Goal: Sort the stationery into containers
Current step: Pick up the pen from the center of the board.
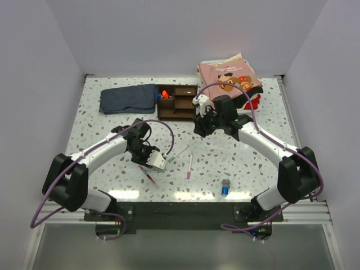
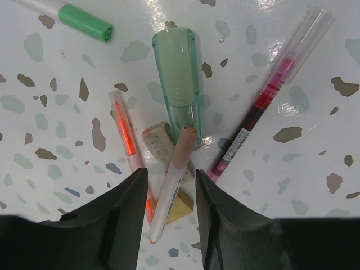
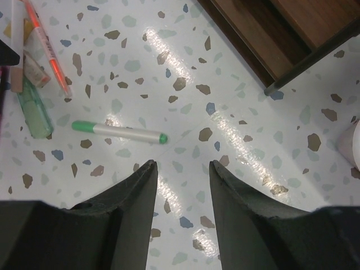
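My left gripper hangs low over a heap of stationery, jaws open. They straddle a white pen with a tan cap without touching it. That pen lies across a tan eraser. Beside it are an orange pen, a pale green eraser holder and a red pen. A green-capped pen lies just ahead of my right gripper, which is open and empty above the table, near the dark brown organiser. A pink pen and a blue-capped bottle lie further forward.
A dark blue folded cloth lies left of the organiser. A bin with pink clothes stands at the back right. An orange item shows in the organiser's left compartment.
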### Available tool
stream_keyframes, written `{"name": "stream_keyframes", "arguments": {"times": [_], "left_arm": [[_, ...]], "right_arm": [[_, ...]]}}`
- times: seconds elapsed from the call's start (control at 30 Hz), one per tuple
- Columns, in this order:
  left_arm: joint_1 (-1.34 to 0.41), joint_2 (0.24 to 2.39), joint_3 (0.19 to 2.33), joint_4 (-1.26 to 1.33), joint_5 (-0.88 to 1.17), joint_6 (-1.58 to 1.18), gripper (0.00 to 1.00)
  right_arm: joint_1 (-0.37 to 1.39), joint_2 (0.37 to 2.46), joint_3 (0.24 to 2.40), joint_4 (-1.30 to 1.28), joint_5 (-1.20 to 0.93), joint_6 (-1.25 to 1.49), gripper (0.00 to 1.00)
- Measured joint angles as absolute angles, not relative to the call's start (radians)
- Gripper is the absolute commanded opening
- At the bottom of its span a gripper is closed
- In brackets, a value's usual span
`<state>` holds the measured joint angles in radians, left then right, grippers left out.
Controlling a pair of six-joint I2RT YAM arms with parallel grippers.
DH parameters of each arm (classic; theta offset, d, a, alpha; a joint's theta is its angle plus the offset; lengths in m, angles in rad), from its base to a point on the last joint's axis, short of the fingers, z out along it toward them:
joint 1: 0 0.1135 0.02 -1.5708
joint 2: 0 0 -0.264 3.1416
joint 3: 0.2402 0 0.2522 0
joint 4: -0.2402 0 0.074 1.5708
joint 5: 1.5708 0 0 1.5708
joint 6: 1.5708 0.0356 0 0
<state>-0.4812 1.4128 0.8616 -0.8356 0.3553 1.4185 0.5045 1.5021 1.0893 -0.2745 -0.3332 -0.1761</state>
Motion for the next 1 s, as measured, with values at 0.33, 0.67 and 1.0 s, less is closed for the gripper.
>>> {"name": "stream_keyframes", "arguments": {"times": [0.33, 0.67, 1.0], "left_arm": [[-0.481, 1.460, 0.851, -0.825, 0.355, 1.425, 0.32], [-0.481, 1.460, 0.797, -0.764, 0.355, 1.414, 0.26], [-0.481, 1.454, 0.820, -0.770, 0.356, 1.382, 0.09]], "right_arm": [[0.497, 1.502, 1.089, -0.277, -0.333, -0.182, 0.46], [0.497, 1.502, 1.089, -0.276, -0.333, -0.183, 0.46], [0.496, 1.503, 1.089, -0.278, -0.332, -0.185, 0.46]]}}
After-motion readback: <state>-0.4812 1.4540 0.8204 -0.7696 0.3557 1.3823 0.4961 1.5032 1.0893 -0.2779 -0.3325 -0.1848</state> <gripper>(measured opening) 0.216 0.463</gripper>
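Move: The pen lies right under the left hand's parted fingers, its middle about 2 cm left, 1 cm ahead and 2 cm below; the white eraser is some 3 cm straight below, under the pen. The green case sits about 5 cm right and 3 cm back, the orange pen 3 cm ahead, the red pen 7 cm back and 1 cm right. From the right hand, the pen lies roughly 24 cm left, 11 cm back and 13 cm lower. Straight down goes the left hand, about 2.5 cm, its fingers pointing steeply at the table and closing steadily around the pen, near the brown end, until they pinch it from both sides. It then eases back up by barely half a centimetre with the grip kept; the wrist hardly turns. ##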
